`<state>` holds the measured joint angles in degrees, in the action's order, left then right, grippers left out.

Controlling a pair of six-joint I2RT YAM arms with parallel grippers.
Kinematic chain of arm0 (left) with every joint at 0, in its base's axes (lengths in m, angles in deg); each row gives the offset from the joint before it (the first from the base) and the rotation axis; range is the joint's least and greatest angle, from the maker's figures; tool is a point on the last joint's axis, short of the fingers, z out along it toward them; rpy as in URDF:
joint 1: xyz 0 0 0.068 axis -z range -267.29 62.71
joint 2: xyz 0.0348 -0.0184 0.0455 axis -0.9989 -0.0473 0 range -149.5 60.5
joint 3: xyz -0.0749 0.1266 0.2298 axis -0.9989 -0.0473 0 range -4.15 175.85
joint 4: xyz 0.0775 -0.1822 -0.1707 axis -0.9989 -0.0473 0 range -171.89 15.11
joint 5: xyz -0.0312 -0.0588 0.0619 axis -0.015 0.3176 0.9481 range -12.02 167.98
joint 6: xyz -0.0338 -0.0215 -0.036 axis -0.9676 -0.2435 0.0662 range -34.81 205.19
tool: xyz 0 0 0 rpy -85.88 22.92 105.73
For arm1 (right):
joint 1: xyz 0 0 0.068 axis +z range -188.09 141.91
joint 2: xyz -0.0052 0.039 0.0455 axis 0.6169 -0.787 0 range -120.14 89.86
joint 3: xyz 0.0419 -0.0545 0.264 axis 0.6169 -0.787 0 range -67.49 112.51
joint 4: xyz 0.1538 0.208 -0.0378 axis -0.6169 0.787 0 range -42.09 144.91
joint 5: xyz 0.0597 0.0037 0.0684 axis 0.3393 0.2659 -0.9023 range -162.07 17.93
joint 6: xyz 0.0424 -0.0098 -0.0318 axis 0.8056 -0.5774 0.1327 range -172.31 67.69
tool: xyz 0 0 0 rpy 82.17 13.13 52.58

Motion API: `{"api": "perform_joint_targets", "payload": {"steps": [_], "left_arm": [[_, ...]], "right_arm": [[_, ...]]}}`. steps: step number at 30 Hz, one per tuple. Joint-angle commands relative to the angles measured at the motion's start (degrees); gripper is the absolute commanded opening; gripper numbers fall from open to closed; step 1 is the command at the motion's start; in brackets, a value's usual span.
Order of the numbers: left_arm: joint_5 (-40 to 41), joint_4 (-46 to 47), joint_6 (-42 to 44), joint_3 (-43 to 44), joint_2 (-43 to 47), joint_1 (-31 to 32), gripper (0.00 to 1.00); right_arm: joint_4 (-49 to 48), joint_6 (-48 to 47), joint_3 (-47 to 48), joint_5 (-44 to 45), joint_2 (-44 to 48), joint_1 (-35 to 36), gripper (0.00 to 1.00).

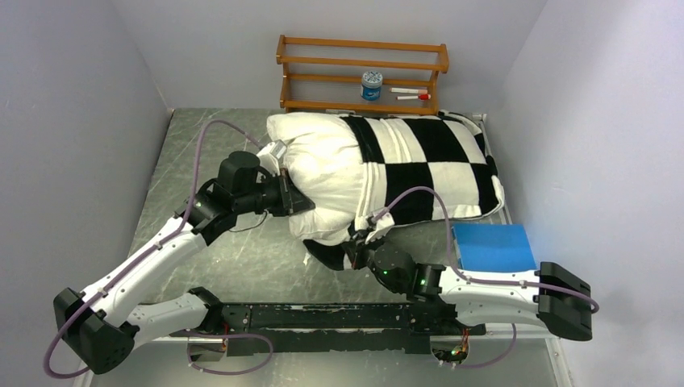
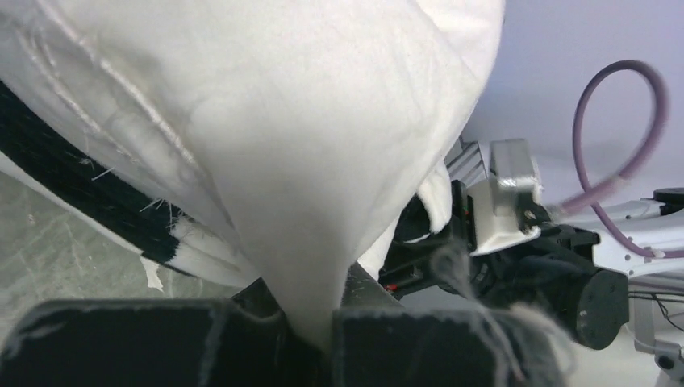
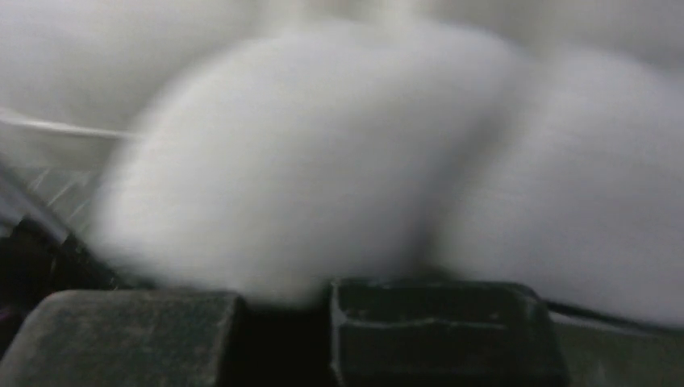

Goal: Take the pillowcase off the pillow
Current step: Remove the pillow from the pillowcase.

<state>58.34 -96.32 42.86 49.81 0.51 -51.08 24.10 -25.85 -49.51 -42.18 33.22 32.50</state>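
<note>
The plump white pillow (image 1: 319,161) lies across the back of the table, its left end bare. The black-and-white checkered pillowcase (image 1: 435,157) covers its right part. My left gripper (image 1: 310,205) is at the pillow's bare near-left side; in the left wrist view it (image 2: 323,326) is shut on a pinched fold of the white pillow (image 2: 323,161), with the pillowcase's striped edge (image 2: 89,193) at the left. My right gripper (image 1: 357,240) is at the pillowcase's open near edge. In the right wrist view it (image 3: 286,294) is shut, with blurred white fabric (image 3: 323,161) running into the jaws.
A wooden shelf (image 1: 361,72) stands at the back wall with a blue-and-white tin (image 1: 371,85) and markers (image 1: 411,94) on it. A flat blue pad (image 1: 492,246) lies at the near right, beside the right arm. Walls close in on the left and right.
</note>
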Motion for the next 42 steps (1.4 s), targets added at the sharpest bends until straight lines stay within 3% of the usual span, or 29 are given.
{"api": "perform_joint_targets", "payload": {"steps": [1,3,7,12,14,17,20,24,27,30,37,42], "left_arm": [[4.5,-4.5,2.6,11.3,2.9,0.1,0.05],[9.1,-11.7,4.6,17.3,1.4,0.1,0.05],[14.5,-14.6,6.0,20.7,1.9,-0.3,0.05],[15.6,-18.4,6.1,24.6,0.6,-1.6,0.05],[17.4,-20.3,6.6,25.8,0.7,-2.0,0.05],[19.3,-22.4,7.6,27.2,1.5,-2.7,0.05],[19.5,-24.9,8.4,28.8,1.4,-3.2,0.05],[16.7,-20.9,6.6,25.9,2.8,-3.3,0.05],[10.8,-14.7,2.9,20.4,4.0,-3.2,0.05],[7.2,-11.3,-0.3,16.9,4.4,-3.2,0.05],[6.2,-8.1,-3.4,14.3,5.0,-3.2,0.05],[5.2,-6.9,-4.9,13.2,5.5,-3.2,0.05]], "right_arm": [[24.2,19.9,3.9,18.8,2.0,-0.3,0.00],[36.6,32.1,6.4,19.8,4.4,-0.3,0.00],[39.5,37.0,4.6,14.0,8.2,-0.4,0.00],[61.4,52.4,9.2,18.9,4.7,-1.0,0.00],[65.2,51.5,10.9,20.2,5.2,-2.1,0.00],[60.2,41.9,10.6,16.4,8.6,-6.0,0.00],[59.9,37.9,10.7,11.2,10.5,-11.6,0.00],[46.5,22.8,11.9,-6.1,12.9,-13.8,0.03],[35.7,21.5,11.6,-17.3,14.1,-13.8,0.48],[25.4,23.0,11.0,-23.5,13.4,-12.6,0.62],[16.0,27.5,13.2,-10.0,5.4,-1.7,0.69],[5.8,31.8,12.3,-0.7,0.0,0.9,0.72]]}}
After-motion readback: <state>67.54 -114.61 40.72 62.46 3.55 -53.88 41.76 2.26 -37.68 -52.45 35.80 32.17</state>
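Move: The left hand holds the pillow's bare white near corner; the middle of the bare part lies about 8 cm ahead, 4 cm right and 4 cm lower, and the checkered pillowcase's middle some 26 cm right, 10 cm ahead and 13 cm below. The right hand is shut on the pillowcase's loose near flap; the pillowcase's middle lies about 23 cm ahead, 18 cm right and slightly lower, the bare pillow some 20 cm ahead and 5 cm left. Apart, the two hands pull: the left keeps its pinch on the pillow and draws it left and up, about 5 cm each way, while the right drags the pillowcase flap some 8 cm right, turning clockwise and tipping down. The right then opens and swings back left past its start, rising and drawing back, ending with open fingers around the fuzzy cloth. ##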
